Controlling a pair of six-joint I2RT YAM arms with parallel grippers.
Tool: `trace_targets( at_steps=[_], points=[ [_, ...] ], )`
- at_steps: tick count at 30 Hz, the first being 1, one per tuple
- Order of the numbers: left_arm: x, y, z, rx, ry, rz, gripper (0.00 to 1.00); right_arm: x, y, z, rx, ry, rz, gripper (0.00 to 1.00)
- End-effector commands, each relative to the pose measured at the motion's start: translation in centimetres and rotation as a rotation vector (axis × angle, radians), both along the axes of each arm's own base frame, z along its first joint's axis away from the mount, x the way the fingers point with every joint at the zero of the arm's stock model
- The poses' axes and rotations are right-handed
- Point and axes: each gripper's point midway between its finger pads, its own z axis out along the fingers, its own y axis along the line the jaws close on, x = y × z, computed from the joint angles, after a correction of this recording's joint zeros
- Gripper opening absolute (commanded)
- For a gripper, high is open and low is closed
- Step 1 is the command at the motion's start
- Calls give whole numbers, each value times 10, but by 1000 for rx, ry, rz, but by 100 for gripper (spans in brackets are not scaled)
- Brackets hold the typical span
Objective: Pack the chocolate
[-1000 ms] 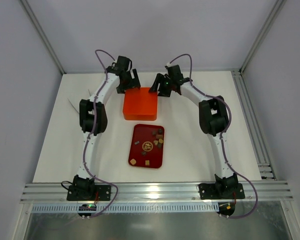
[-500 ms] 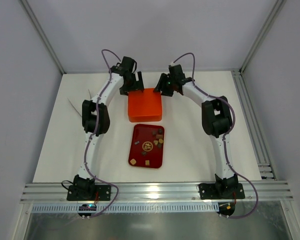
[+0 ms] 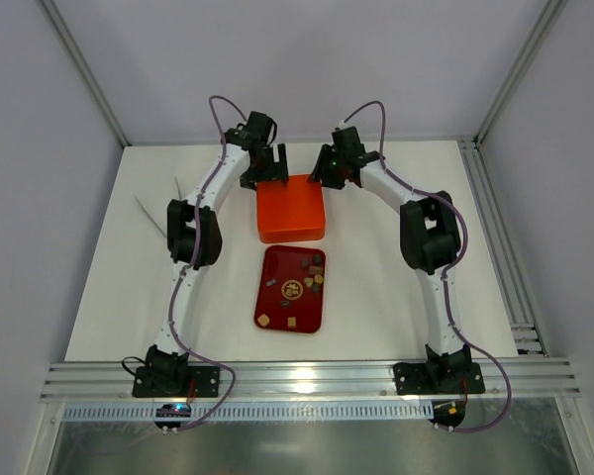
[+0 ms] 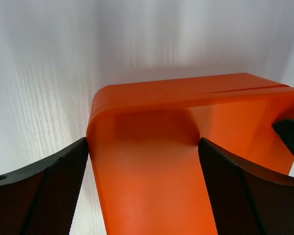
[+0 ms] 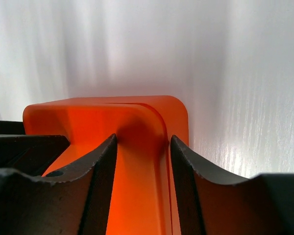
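Observation:
Several small chocolate pieces (image 3: pixel 312 281), brown, tan and cream, lie on the dark red tray (image 3: pixel 277 300) at mid-table. Behind the tray sits the closed orange box (image 3: pixel 291 209). My left gripper (image 3: pixel 268 166) hangs at the box's far left corner. In the left wrist view this gripper (image 4: pixel 143 140) is wide open, one finger beside the box's (image 4: pixel 152 161) left wall and the other over its top. My right gripper (image 3: pixel 326 170) is at the far right corner. There the right gripper (image 5: pixel 143 137) is partly open over the box's (image 5: pixel 137 166) lid edge.
A thin white piece (image 3: pixel 150 211) lies at the table's left side. Metal rails run along the right edge (image 3: pixel 497 247) and the near edge (image 3: pixel 307 379). White walls enclose the back and both sides.
The orange box has slid to the right with both grippers following it. The right gripper's fingers have narrowed. The left gripper stays wide.

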Motion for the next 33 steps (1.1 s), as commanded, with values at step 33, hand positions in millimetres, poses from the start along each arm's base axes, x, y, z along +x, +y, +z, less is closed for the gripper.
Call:
trace_targets(
  at_steps=[33],
  points=[
    [-42,20,-58,160,223,-102,91,-53,-38,-86,-490,327,177,26]
  ],
)
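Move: From the left hand, wide open on the lid's far-left corner, the orange lid's middle is about 6 cm back, 5 cm to the right and a centimetre below; the box sits directly under it. From the right hand, at the far-right corner, the lid's middle is some 6 cm back, 7 cm left and a centimetre lower. The dark red tray lies about 20 cm nearer the bases than the lid, some 6 cm below the hands. Working at the lid's far-right corner, the right hand shifts about 1.5 cm right, then comes a centimetre back left while edging forward and rising about 1 cm, dipping slightly at the end. Its wrist rolls some 20 degrees so the left-leaning fingers point more nearly down, and they close from half open to a narrow gap straddling the rim. The left hand stays on its corner, fingers still wide. ##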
